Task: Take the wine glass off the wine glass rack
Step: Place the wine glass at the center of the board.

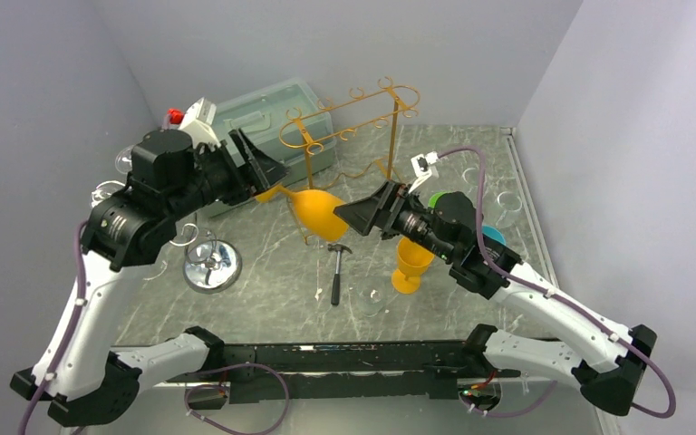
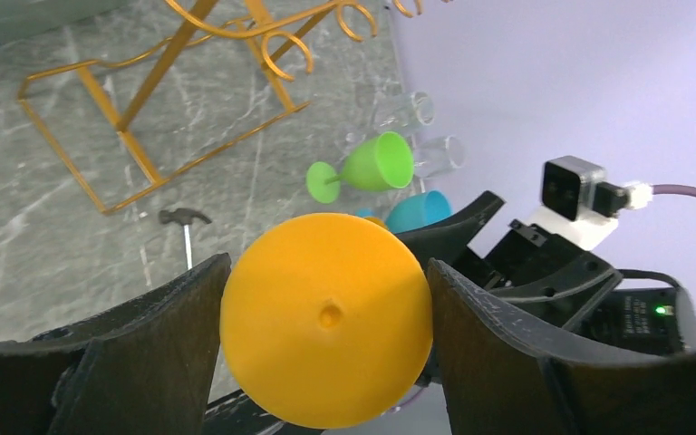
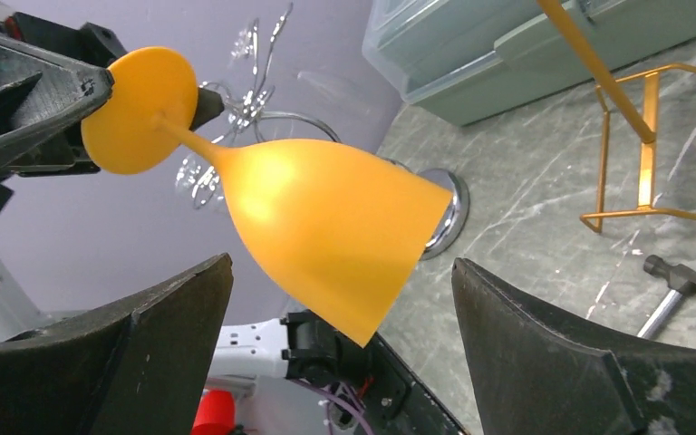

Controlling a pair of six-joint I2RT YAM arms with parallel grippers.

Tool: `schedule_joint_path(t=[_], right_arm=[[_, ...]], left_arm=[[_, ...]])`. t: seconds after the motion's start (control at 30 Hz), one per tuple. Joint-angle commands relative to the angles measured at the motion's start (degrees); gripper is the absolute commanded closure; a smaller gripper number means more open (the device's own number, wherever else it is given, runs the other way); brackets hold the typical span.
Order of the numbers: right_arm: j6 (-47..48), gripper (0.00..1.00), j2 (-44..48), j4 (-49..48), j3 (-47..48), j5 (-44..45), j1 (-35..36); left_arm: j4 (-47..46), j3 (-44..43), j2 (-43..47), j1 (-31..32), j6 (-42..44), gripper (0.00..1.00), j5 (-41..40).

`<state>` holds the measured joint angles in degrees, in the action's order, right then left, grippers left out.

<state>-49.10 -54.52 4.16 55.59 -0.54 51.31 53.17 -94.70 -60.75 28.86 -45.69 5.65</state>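
Observation:
An orange wine glass (image 1: 317, 210) hangs on its side in the air in front of the gold wire rack (image 1: 353, 127), clear of it. My left gripper (image 1: 267, 181) is shut on the glass's round foot (image 2: 326, 317), which sits edge to edge between the two fingers. The stem and bowl (image 3: 326, 227) point toward my right gripper (image 1: 362, 213). That gripper (image 3: 342, 263) is open, its fingers spread wide on either side of the bowl's rim and not touching it. The rack also shows in the left wrist view (image 2: 145, 100) and the right wrist view (image 3: 639, 118).
A second orange glass (image 1: 410, 265) stands upright under the right arm. A hammer (image 1: 337, 267) and a clear glass (image 1: 369, 297) lie near the front. A chrome stand base (image 1: 210, 265) is at left, a lidded bin (image 1: 272, 113) behind. A green glass (image 2: 372, 165) and blue cup (image 2: 417, 210) lie at right.

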Motion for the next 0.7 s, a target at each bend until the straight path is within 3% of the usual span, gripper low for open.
schedule_joint_path(t=[0.0,0.33,0.67], right_arm=[[-5.08,0.07,1.41,-9.97,-1.54,-9.41,-3.15],[-9.09,0.11,4.45,-16.78,-4.17,-11.30,-5.03],[-13.74,0.43,7.04,-27.32,-7.68,-10.99,-5.51]], left_arm=[[-8.73,-0.29,-1.76,-0.08,-5.06,0.49,5.17],[-19.59,5.43,-1.23,-0.21,-12.65,0.49,9.49],[-30.90,13.47,2.96,-0.30,-21.31,0.48,11.83]])
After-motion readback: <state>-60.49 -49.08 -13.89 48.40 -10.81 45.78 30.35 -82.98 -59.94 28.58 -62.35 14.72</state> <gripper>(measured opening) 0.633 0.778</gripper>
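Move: The left hand holds the orange glass by its foot. The right gripper it is taken to is about 15 cm to the left hand's right, roughly level forward and 7 cm lower. The bowl hangs about 6 cm left of the right hand, 2 cm nearer the base and 2 cm higher. From the right hand, a standing orange glass is about 13 cm right, 5 cm ahead and 28 cm below; the hammer is 3 cm left, 7 cm ahead and 34 cm below. Left carries the glass 5 cm right, rolling 20 degrees; right rises 5 cm, partly closing around its bowl rim. ##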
